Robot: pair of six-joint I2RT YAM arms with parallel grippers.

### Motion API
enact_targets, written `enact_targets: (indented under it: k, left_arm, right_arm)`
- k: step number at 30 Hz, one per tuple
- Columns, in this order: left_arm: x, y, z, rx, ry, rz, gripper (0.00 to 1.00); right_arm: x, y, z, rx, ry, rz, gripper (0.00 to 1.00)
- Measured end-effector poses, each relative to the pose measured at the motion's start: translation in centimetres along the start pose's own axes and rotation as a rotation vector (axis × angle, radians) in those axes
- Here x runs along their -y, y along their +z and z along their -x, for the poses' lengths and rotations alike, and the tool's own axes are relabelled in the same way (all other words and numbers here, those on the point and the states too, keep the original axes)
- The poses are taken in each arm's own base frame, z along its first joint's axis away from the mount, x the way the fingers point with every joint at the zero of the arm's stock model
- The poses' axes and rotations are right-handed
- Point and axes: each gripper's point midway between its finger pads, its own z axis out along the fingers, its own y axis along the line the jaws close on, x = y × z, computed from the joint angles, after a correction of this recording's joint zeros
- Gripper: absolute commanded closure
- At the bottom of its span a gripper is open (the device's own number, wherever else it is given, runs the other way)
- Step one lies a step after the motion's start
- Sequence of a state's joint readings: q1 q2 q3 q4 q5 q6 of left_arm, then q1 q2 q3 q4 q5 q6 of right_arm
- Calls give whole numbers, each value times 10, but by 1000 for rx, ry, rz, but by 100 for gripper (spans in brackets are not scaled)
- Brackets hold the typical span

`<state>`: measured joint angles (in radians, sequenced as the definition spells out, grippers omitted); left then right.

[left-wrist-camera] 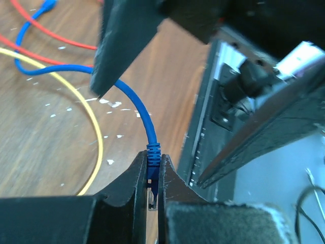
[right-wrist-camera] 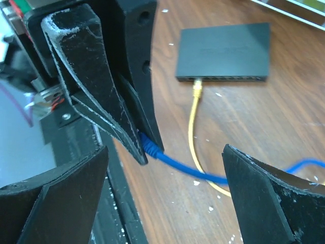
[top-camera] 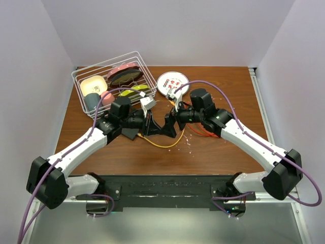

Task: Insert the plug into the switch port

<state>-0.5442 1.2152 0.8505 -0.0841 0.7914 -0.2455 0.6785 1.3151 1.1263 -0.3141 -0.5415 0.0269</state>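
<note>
The switch (right-wrist-camera: 223, 51) is a flat black box lying on the wooden table, with a yellow cable (right-wrist-camera: 194, 127) plugged into one socket on its long edge. My left gripper (left-wrist-camera: 151, 158) is shut on the blue plug (left-wrist-camera: 152, 165). Its blue cable (left-wrist-camera: 133, 101) curves away over the table. In the right wrist view the left gripper's fingers (right-wrist-camera: 99, 86) hold that plug just ahead of my right gripper (right-wrist-camera: 163, 152). The right gripper is open wide with nothing between its fingers. The switch lies beyond both, apart from the plug. In the top view the two grippers meet near the table's middle (top-camera: 163, 125).
A wire dish rack (top-camera: 84, 101) with dishes stands at the back left. A round patterned white plate (top-camera: 171, 82) lies behind the grippers. Red and orange cables (top-camera: 195, 133) trail on the table under the right arm. The black base plate (top-camera: 162, 185) runs along the near edge.
</note>
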Motion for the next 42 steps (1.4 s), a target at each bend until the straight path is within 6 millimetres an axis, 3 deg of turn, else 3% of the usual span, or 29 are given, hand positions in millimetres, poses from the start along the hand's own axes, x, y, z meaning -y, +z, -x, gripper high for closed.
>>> enact_targets:
  k: [3, 14, 17, 22, 23, 24, 27, 28, 31, 33, 38, 42]
  left_arm:
    - [8, -2, 0, -15, 19, -41, 100]
    - [10, -15, 1, -26, 51, -55, 100]
    - [16, -19, 4, -23, 71, -78, 100]
    - [21, -21, 6, -19, 103, -104, 100]
    - [20, -22, 6, -20, 104, -105, 100]
    - [19, -22, 6, -18, 110, -101, 96]
    - [17, -23, 9, -11, 127, -88, 62]
    - [15, -23, 11, -6, 133, -77, 38]
    - [0, -28, 23, 35, 160, 50, 10]
    - [-7, -39, 35, 83, 177, 160, 6]
    - [-8, -77, 72, 250, 237, 374, 1]
    - [-16, -90, 82, 301, 228, 469, 1]
  right_arm:
    - [-8, 0, 0, 0, -7, 48, 18]
    - [-22, 4, -9, -30, -30, 159, 29]
    - [-24, 7, -12, -39, -30, 187, 46]
    - [-35, 7, -13, -45, -16, 257, 94]
    - [-36, 7, -13, -45, -14, 260, 97]
    - [-38, 7, -13, -46, -2, 269, 100]
    - [-38, 6, -10, -41, 32, 261, 100]
    - [-38, 5, -9, -37, 38, 252, 100]
    - [-37, -2, 2, -1, 42, 208, 100]
    - [-35, -12, 16, 46, 24, 168, 100]
    - [-12, -59, 78, 251, -16, -10, 100]
    - [-13, -100, 115, 418, -38, -100, 100]
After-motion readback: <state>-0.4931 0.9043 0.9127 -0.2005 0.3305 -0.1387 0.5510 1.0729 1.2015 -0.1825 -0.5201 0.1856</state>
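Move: The blue plug is already clasped in the left fingers, right at that hand's point. From the right hand, open around the blue cable, the plug lies about 2 cm back, 4 cm left and 3 cm lower. From the right hand, the switch is some 11 cm ahead, 18 cm left and 22 cm down, the yellow cable's bend about 4 cm ahead, 4 cm left and 22 cm down, and the red cables roughly 16 cm ahead, 16 cm right and 23 cm down. The blue cable changes hands just behind its plug: the left fingers keep their hold, easing a little up and back, while the right hand shifts about 3.5 cm back and slightly left and pinches it. Then the left opens wide and withdraws left, up and forward; the right carries the plug some 15 cm up, rightward and forward, swinging clockwise, its fingers tipping upward. ##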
